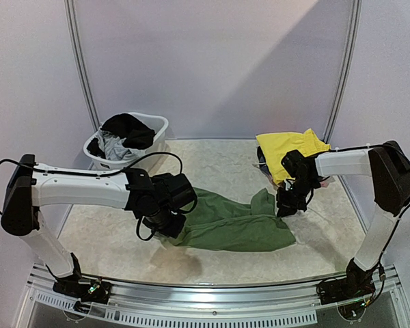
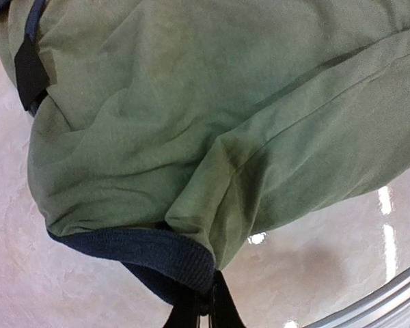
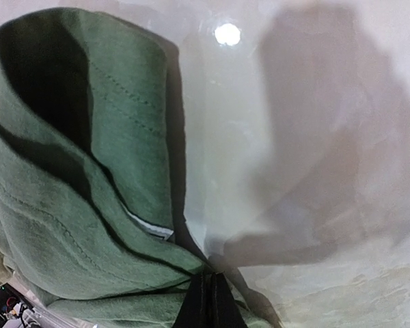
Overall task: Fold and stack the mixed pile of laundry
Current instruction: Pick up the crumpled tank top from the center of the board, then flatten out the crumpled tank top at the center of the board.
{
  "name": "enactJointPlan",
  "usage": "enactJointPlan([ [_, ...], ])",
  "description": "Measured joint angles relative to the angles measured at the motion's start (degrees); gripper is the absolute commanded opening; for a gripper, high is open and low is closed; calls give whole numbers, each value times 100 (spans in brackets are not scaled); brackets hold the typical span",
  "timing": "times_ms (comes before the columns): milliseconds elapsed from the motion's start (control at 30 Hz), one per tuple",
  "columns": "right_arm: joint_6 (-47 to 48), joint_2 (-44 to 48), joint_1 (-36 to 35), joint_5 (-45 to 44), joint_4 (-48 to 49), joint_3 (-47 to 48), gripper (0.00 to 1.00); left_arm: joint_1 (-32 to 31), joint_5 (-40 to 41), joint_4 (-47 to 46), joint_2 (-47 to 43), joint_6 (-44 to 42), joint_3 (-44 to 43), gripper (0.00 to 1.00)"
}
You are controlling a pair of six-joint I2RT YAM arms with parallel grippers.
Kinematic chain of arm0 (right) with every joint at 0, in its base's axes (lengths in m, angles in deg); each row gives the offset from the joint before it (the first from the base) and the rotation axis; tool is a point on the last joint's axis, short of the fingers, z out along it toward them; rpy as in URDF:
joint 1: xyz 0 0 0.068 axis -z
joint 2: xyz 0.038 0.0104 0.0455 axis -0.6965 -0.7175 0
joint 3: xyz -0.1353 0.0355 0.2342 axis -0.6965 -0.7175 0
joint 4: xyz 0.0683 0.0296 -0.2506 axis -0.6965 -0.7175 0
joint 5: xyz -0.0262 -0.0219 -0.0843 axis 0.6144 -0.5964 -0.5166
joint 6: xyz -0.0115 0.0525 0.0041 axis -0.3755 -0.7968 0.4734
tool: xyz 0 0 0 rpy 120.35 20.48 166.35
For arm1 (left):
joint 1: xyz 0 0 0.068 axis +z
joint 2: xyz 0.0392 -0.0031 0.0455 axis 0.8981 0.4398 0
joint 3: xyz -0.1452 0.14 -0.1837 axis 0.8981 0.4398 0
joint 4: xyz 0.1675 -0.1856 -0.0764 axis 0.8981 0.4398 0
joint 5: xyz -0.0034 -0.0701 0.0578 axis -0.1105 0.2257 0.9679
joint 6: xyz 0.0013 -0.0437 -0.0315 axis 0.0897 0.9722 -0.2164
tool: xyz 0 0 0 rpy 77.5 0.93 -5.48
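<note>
An olive-green T-shirt point(image 1: 236, 229) lies stretched across the middle of the table. My left gripper point(image 1: 165, 222) holds its left end. In the left wrist view that gripper point(image 2: 206, 311) is shut on the shirt point(image 2: 191, 102) right at its navy trim point(image 2: 157, 249). At the shirt's right end the cloth rises to my right gripper point(image 1: 285, 205). The right wrist view shows this gripper point(image 3: 208, 294) shut on a folded edge of the green cloth point(image 3: 48, 225). A bright yellow garment point(image 1: 287, 147) lies behind the right arm.
A white tub point(image 1: 157, 126) at the back left holds grey point(image 1: 113, 147) and black point(image 1: 130, 130) pieces. A metal rail point(image 1: 212, 287) runs along the near edge. Curved frame poles point(image 1: 82, 75) stand at the back corners.
</note>
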Motion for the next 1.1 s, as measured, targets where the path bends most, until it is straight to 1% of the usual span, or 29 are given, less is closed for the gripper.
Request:
enactJointPlan([
  [100,15,2,0,-33,-197,142,0,0,70,173,-22,0,-142,0],
  [200,52,90,0,-136,-503,448,0,0,212,437,-127,-2,-507,0],
  [500,483,1104,0,-328,-1386,1976,0,66,839,1217,-883,-269,-2153,0],
  [733,957,1864,0,-444,-2048,3010,0,208,1202,1899,-1281,-761,-3567,0],
  [933,1379,2474,0,-201,-2347,3731,0,214,1086,2190,-1381,-1158,-4736,0],
  [1033,1565,2717,0,-22,-2439,4129,0,214,787,2310,-1394,-1377,-5340,0],
  [1100,1679,2874,0,90,-2516,4391,0,214,621,2354,-1412,-1434,-5536,0],
])
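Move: Both hands already pinch the tank top. Its middle lies about 18 cm to the left hand's right, 4 cm farther out and some 6 cm lower; from the right hand it is about 14 cm left, 4 cm back and barely lower. The folded yellow shorts top a stack about 21 cm ahead of the right hand and 8 cm to its right. The laundry basket stands roughly 30 cm ahead of the left hand and 17 cm left, about level. Both grippers keep their shut pinch on two ends of the tank top and haul it fast off the board, each rising nearly 40 cm. Each drifts about 4 cm forward at first, then eases back while still climbing, the fingers swinging up from straight down towards forward, some 50 degrees on the right hand and a bit less on the left. ##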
